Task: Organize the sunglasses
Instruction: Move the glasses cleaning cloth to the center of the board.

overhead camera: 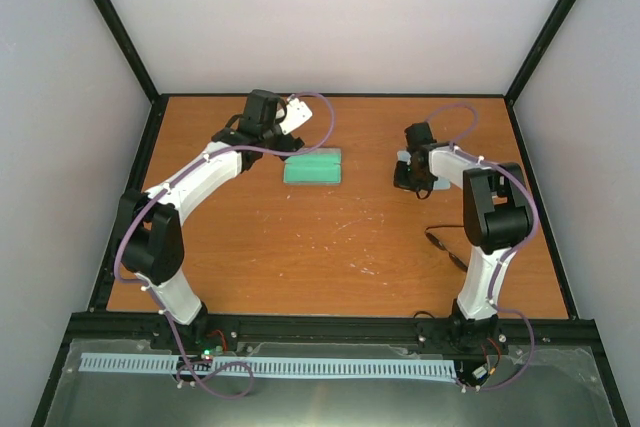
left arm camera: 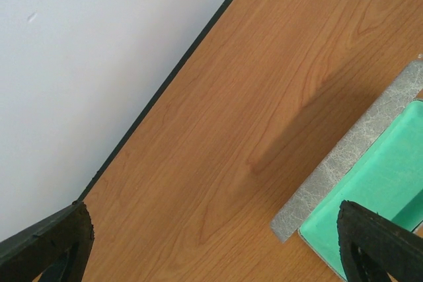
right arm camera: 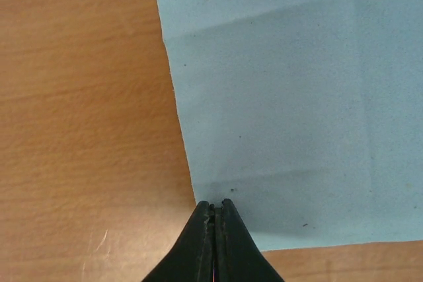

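The sunglasses [overhead camera: 447, 247], thin and dark, lie on the table right of centre, beside the right arm and untouched. My right gripper [right arm camera: 217, 204] is shut, its tips meeting at the near left corner of the pale blue cloth [right arm camera: 284, 97], which lies flat. Whether the corner is pinched between them does not show. From above, this gripper [overhead camera: 408, 185] hangs over the cloth [overhead camera: 437, 188]. My left gripper [left arm camera: 215, 255] is wide open with nothing in it, high over bare wood just left of the open grey case [left arm camera: 350, 163] with green lining. From above, it [overhead camera: 290, 139] sits at the case's [overhead camera: 313, 167] back left corner.
The white back wall and a black frame rail [left arm camera: 165, 84] run close behind the left gripper. Black rails edge the table [overhead camera: 330, 247] on all sides.
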Available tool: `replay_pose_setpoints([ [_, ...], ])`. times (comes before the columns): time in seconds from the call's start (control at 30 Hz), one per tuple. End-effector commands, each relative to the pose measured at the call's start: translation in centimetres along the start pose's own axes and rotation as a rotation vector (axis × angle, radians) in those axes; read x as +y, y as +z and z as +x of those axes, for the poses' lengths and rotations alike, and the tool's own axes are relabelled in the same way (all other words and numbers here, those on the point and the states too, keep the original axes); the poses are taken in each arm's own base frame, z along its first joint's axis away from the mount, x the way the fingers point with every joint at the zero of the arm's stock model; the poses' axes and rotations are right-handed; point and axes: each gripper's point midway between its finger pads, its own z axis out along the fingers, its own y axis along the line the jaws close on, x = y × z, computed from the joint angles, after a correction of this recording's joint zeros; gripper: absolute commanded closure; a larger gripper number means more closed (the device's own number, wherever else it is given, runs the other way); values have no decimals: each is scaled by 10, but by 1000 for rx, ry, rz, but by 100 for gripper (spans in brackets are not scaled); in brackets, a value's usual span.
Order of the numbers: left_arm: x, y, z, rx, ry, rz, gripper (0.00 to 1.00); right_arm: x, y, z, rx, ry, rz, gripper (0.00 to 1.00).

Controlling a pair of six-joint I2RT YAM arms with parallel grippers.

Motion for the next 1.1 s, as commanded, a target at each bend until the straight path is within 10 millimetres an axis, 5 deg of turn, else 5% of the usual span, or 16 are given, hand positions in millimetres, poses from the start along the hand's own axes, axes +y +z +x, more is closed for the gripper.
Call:
replay_pose_setpoints([
  [0.0,5,-11,-15,-63,-21,-5,1,4,6,46,124,3,-3,97],
  [0.43,-1,-17,-15,-92,-33,8,1,63,-19,103,220,-79,-127,97],
  [0.87,-9,-30,-15,-122,-77,46,1,84,-39,151,293,-96,-154,97],
  [1.07,-10,-37,-11,-126,-97,45,1,105,-42,189,386,-157,-179,97],
])
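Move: The cleaning cloth lies flat under the right hand's shut fingertips, which are at its near-left corner; its middle is about 5 cm ahead, 6 cm to the right and 1 cm below. The curved scratch on the board is roughly 12 cm back and 13 cm left of the hand, the sunglasses some 19 cm back and 10 cm right, the open green case about 6 cm ahead and 25 cm left. From the left hand the cloth's middle is level ahead, some 32 cm right and 20 cm below. With its shut fingertips already down on the cloth's near-left corner, the right hand drags back and to the left at one low height, about 15 cm back and 11 cm left towards the curved scratch, its fingers swinging to point straighter down by some 15 degrees and the hand turning a little counter-clockwise; the tips finish on or close over bare board, left of that corner and no longer on the cloth. The left hand, open and empty above the case, eases back by 2 to 3 cm. ##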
